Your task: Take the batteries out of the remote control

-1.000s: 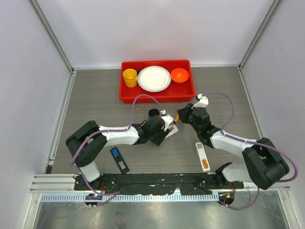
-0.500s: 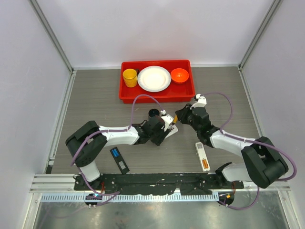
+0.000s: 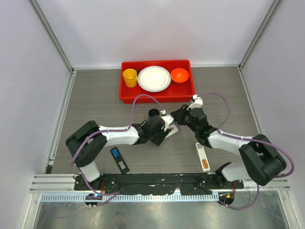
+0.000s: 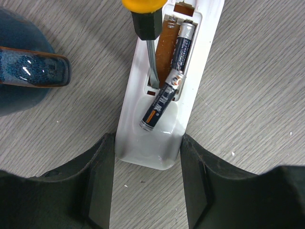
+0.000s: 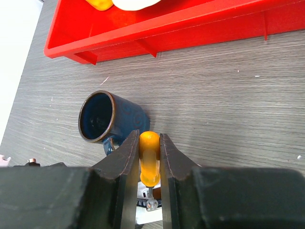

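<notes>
In the left wrist view the white remote control (image 4: 202, 57) lies face down with its battery bay uncovered. One dark battery (image 4: 185, 44) sits in the bay. A second battery (image 4: 161, 104) is tipped up and out, lying slanted over the bay's near edge. My left gripper (image 4: 147, 143) is shut on the remote's near end, a finger against each side. My right gripper (image 5: 149, 138) is shut on the orange-handled screwdriver (image 5: 149, 160), whose shaft (image 4: 153, 67) reaches into the bay beside the raised battery. From above, both grippers meet over the remote (image 3: 170, 128).
A dark blue mug (image 5: 102, 117) stands just left of the remote, close to both grippers. The red tray (image 3: 157, 95) behind holds a yellow cup (image 3: 129, 77), a white plate (image 3: 154, 78) and an orange bowl (image 3: 179, 75). A black remote (image 3: 119, 159) and a white remote (image 3: 202, 156) lie near the front edge.
My right gripper has shifted a little to the left, over the remote, and now covers the screwdriver's orange handle from above. The left arm has not moved.
</notes>
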Robot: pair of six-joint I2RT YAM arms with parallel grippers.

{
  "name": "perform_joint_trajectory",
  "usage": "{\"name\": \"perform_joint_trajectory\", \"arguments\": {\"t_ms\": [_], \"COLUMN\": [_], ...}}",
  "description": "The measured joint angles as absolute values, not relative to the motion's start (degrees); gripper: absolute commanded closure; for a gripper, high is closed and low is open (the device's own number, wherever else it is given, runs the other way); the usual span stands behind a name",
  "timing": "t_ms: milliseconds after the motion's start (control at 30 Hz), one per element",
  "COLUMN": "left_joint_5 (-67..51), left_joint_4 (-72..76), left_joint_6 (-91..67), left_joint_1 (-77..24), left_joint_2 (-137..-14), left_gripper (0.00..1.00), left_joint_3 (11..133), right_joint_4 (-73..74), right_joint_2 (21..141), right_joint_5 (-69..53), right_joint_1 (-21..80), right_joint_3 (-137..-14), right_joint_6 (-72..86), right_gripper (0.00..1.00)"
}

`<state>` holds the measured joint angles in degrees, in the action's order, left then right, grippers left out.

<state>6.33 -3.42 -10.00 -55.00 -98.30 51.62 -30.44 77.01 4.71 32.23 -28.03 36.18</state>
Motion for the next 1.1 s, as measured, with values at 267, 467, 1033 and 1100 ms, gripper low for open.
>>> {"name": "perform_joint_trajectory", "arguments": {"t_ms": [267,467,1033,1100], "left_joint_5": [6.33,6.35,5.98,5.98], "left_joint_4": [-3.44,-3.55,-1.93,-1.26], "left_joint_6": [-10.00,-10.00,-10.22,-10.26], "left_joint_1": [-55.00,-55.00,-54.98,-54.87], "left_joint_2": [-98.28,-98.19,-90.52,-88.05], "left_gripper": [1.00,0.96,0.27,0.27], "left_joint_3": [51.62,51.62,44.31,42.74], "right_joint_4": [-30.28,-29.17,-27.59,-27.40], "right_joint_2": [76.97,76.07,71.35,71.35], "right_joint_5": [5.08,5.02,4.34,4.34], "right_joint_1": [32.71,32.93,33.65,33.65], "right_joint_3": [-28.40,-28.51,-28.88,-28.99], "right_joint_6": [36.14,36.10,36.34,36.34], "right_gripper": [0.99,0.99,0.99,0.99]}}
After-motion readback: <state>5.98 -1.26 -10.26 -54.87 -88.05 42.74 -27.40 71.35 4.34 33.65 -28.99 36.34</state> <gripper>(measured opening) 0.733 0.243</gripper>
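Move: The loosened battery, half out of the compartment, lies about 3 cm ahead and 2 cm right of the left hand, which grips the remote's near end; the other battery sits some 6 cm ahead and 5 right, the mug about 10 ahead and 5 left. From the right hand, holding the screwdriver, the loosened battery is roughly 4 cm back, 1 left and 9 below, and the mug 3 ahead, 9 left and 6 below. The right hand levers the screwdriver up about 3 cm; the left opens off the remote, drawing back-left 3 cm. ##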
